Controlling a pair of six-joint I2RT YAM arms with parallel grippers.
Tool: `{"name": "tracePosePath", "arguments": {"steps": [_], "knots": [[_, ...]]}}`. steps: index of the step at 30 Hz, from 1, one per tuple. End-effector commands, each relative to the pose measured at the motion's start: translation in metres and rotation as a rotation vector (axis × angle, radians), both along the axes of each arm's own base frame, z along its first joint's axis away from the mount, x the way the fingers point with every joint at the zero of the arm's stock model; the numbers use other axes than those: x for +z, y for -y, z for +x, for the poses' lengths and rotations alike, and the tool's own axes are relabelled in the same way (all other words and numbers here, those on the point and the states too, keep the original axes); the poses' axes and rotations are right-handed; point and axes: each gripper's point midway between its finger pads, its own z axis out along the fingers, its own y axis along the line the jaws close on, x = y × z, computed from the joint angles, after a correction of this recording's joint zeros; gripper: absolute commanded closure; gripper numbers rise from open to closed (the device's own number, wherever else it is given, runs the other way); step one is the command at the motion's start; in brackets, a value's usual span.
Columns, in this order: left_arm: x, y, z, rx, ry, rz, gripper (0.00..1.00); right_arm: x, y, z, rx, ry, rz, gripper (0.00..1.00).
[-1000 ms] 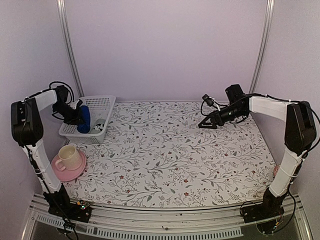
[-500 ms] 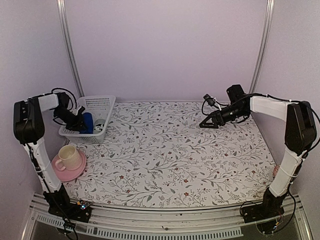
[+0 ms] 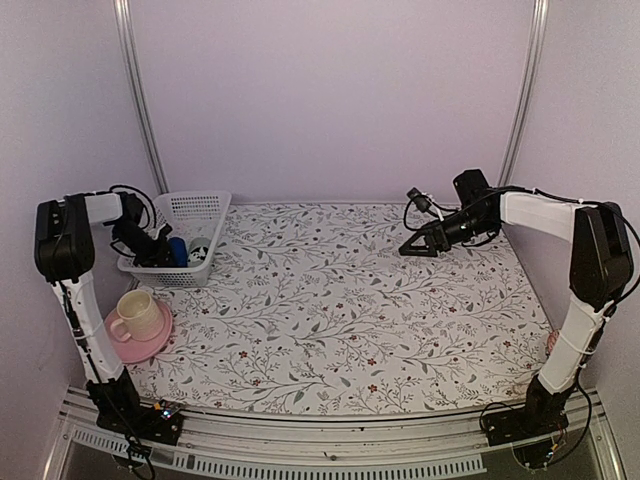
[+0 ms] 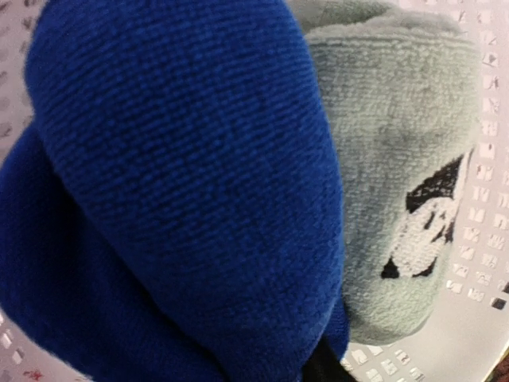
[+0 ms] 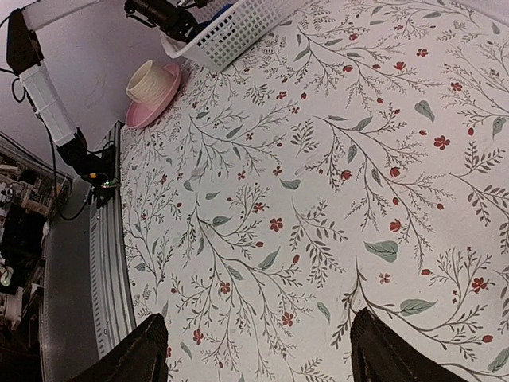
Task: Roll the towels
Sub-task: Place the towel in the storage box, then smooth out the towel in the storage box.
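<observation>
A rolled royal-blue towel (image 3: pixel 178 250) lies in the white basket (image 3: pixel 205 208) at the far left, beside a rolled sage-green towel (image 3: pixel 200 253) that bears a black-and-white mark. My left gripper (image 3: pixel 159 252) reaches into the basket right against the blue roll. In the left wrist view the blue towel (image 4: pixel 183 183) fills most of the picture and hides the fingers, with the green towel (image 4: pixel 398 159) to its right on the basket floor (image 4: pixel 477 318). My right gripper (image 3: pixel 413 246) hovers at the far right over the flowered cloth, open (image 5: pixel 256 315) and holding nothing.
A cream cup (image 3: pixel 135 315) stands on a pink saucer (image 3: pixel 140 346) at the near left, in front of the basket. The flowered tablecloth (image 3: pixel 340 310) covers the table. Purple walls close in the back and both sides.
My left gripper has gone down into the basket with the blue towel, which now lies lower beside the green one. The right arm has barely moved.
</observation>
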Motion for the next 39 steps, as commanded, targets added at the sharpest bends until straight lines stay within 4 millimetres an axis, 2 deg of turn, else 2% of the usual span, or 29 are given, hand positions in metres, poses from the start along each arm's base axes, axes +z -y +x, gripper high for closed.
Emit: {"name": "tracePosePath", "arguments": {"steps": [1,3,5,10,14,16,19,23,26,27,30,34,36,39], "knots": [[0.005,-0.027,-0.004,0.048,-0.024,0.121,0.55,0.021,-0.001,0.002,0.016,0.037,0.036,0.20],[0.010,-0.032,-0.002,0.061,-0.010,0.134,0.52,0.021,-0.002,0.002,0.017,0.039,0.036,0.20],[0.014,-0.035,0.000,0.070,0.000,0.151,0.44,0.021,-0.002,0.001,0.019,0.036,0.038,0.20],[0.034,-0.041,0.007,0.089,0.048,0.178,0.39,0.021,-0.002,0.001,0.022,0.034,0.041,0.21],[0.046,-0.046,0.012,0.103,0.077,0.206,0.38,0.022,-0.002,0.001,0.023,0.037,0.041,0.20],[0.067,-0.048,0.016,0.114,0.126,0.222,0.37,0.022,-0.002,0.001,0.022,0.038,0.042,0.21],[0.081,-0.052,0.020,0.132,0.153,0.247,0.35,0.023,-0.002,0.001,0.022,0.042,0.042,0.20],[0.089,-0.054,0.023,0.142,0.158,0.280,0.33,0.024,-0.001,0.001,0.023,0.047,0.041,0.21],[0.093,-0.052,0.027,0.144,0.172,0.332,0.33,0.025,-0.002,0.001,0.023,0.051,0.041,0.20],[0.096,-0.045,0.031,0.134,0.187,0.346,0.33,0.025,-0.001,0.001,0.023,0.051,0.041,0.20],[0.093,-0.031,0.041,0.126,0.209,0.375,0.36,0.025,-0.002,0.001,0.023,0.052,0.039,0.21],[0.078,-0.020,0.047,0.129,0.184,0.402,0.36,0.027,-0.001,0.000,0.023,0.054,0.040,0.21],[0.058,-0.015,0.048,0.125,0.139,0.404,0.37,0.029,-0.001,0.000,0.023,0.059,0.042,0.21],[0.046,-0.011,0.047,0.122,0.110,0.426,0.36,0.030,0.000,0.000,0.020,0.065,0.039,0.21]]}}
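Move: The blue towel is still at the left gripper's fingertips, down in the storage box; its middle lies about 3 cm ahead, 1 cm to the left and roughly level. The grey towel is some 7 cm to the right of the gripper and 3 cm ahead; the cup stands about 14 cm back and 7 cm to the left. From the idle right gripper, the blue towel is some 60 cm left, 6 cm ahead and 14 cm below. Spread the left gripper's already loosening fingers to about two-thirds open to let go of the blue towel, easing the hand left. Then lift it about 8 cm clear of the towel, drifting forward and further left, and swing back right over the towel, sinking slightly at the end. Roll the wrist some 20 degrees throughout, until the fingers point nearly straight down. ##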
